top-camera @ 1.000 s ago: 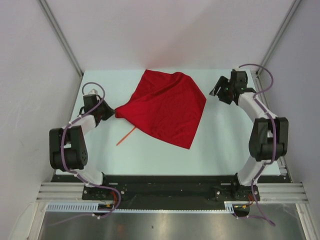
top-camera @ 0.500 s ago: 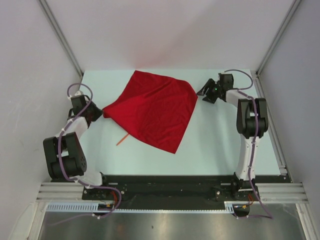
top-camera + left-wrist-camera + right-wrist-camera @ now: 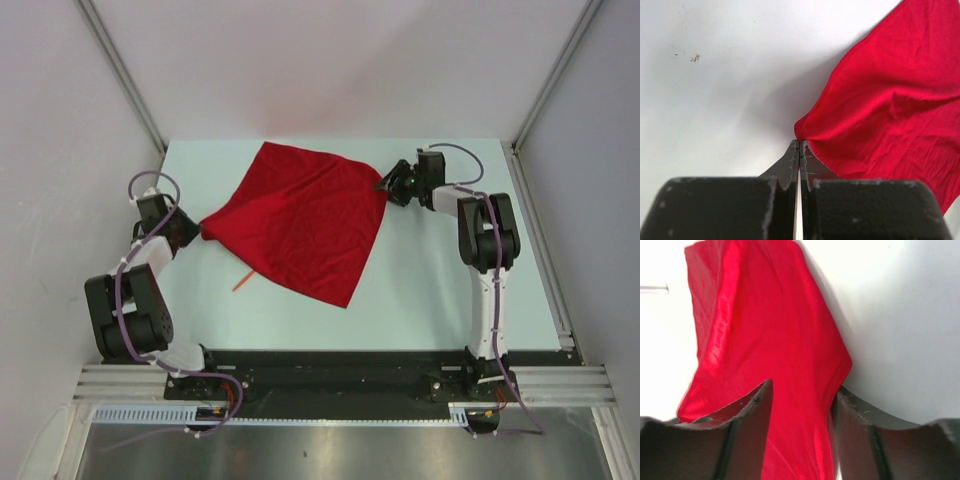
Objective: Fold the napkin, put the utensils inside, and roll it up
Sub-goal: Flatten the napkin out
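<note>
The red napkin (image 3: 300,220) lies spread on the white table, partly lifted at its left corner. My left gripper (image 3: 195,228) is shut on that corner, and the left wrist view shows the cloth (image 3: 890,100) pinched at the tips of the left gripper (image 3: 799,142). My right gripper (image 3: 385,185) is at the napkin's right corner. In the right wrist view the right gripper (image 3: 802,387) stands open, with the red cloth (image 3: 755,330) running between its two fingers. The orange utensil (image 3: 243,279) pokes out from under the napkin's lower left edge.
White walls with metal posts (image 3: 120,75) enclose the table on three sides. A raised rail (image 3: 540,250) runs along the right edge of the table. The black base bar (image 3: 330,365) lies along the near edge.
My left gripper has pulled the napkin leftward. The right arm swung left to the napkin's right corner, and its jaws have narrowed around the cloth.
</note>
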`<act>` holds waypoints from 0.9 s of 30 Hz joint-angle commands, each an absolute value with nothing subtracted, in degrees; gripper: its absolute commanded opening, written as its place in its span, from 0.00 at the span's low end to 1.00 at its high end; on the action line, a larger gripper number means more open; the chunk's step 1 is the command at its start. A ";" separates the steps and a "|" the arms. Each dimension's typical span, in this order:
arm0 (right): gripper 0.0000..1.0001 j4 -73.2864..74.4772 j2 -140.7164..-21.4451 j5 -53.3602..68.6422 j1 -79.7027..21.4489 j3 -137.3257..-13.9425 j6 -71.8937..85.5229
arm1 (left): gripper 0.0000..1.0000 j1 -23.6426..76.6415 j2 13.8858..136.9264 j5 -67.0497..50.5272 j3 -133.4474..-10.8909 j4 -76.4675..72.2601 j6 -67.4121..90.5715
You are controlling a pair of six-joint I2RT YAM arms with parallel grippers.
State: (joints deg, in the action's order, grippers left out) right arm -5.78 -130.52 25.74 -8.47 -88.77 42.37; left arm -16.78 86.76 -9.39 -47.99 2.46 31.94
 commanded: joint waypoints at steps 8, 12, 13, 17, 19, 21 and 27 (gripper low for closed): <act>0.00 -16.79 -134.13 22.42 -6.51 -89.12 51.68 | 0.00 -16.09 90.52 -14.68 -48.86 -1.76 31.73; 0.00 -16.00 -131.58 21.36 -3.43 -86.93 49.84 | 0.00 -12.58 92.63 -13.18 -51.15 -0.44 30.24; 0.00 -15.39 -130.70 21.10 -2.12 -85.44 49.05 | 0.00 -11.61 93.25 -13.01 -51.76 -0.44 29.80; 0.00 -13.72 -126.22 19.95 1.84 -81.23 44.58 | 0.00 -6.78 94.30 -11.95 -52.82 1.93 29.18; 0.00 -11.88 -123.41 18.55 3.33 -79.72 42.90 | 0.00 -4.15 94.57 -11.95 -52.91 1.76 29.27; 0.00 -10.55 -120.87 16.71 5.18 -78.14 39.92 | 0.00 -2.29 95.27 -11.43 -53.35 1.84 29.09; 0.00 -3.52 -115.85 8.90 7.03 -76.82 32.88 | 0.00 3.16 98.43 -11.87 -56.69 2.19 28.65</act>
State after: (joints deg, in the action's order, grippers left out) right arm -7.73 -121.45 16.49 7.03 -77.12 39.53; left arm 1.04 96.71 -12.32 -53.41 1.91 30.35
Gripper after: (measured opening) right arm 0.012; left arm 0.005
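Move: The right hand, fingers parted, hovers at the napkin's right far corner, about 3 cm ahead of it, 1 cm to its right and 2 cm below. From that hand the napkin's left far corner is some 33 cm to the left and 13 cm farther out; its near corner about 11 cm left, 34 cm back. The left hand already pinches the left corner; the right far corner is roughly 47 cm right and 17 cm ahead of it, the orange utensil 15 cm right, 8 cm back. The right hand eases about 2 cm forward and down, shuts its fingers on the napkin's right far corner and then draws that corner some 17 cm to the right, past the cloth's old edge over bare table, the wrist swinging about 20 degrees clockwise. The left hand keeps its pinch on the left corner, first sinks about 3 cm, then follows to the right by some 13 cm, turning clockwise by a like amount and carrying its corner towards the orange utensil. ##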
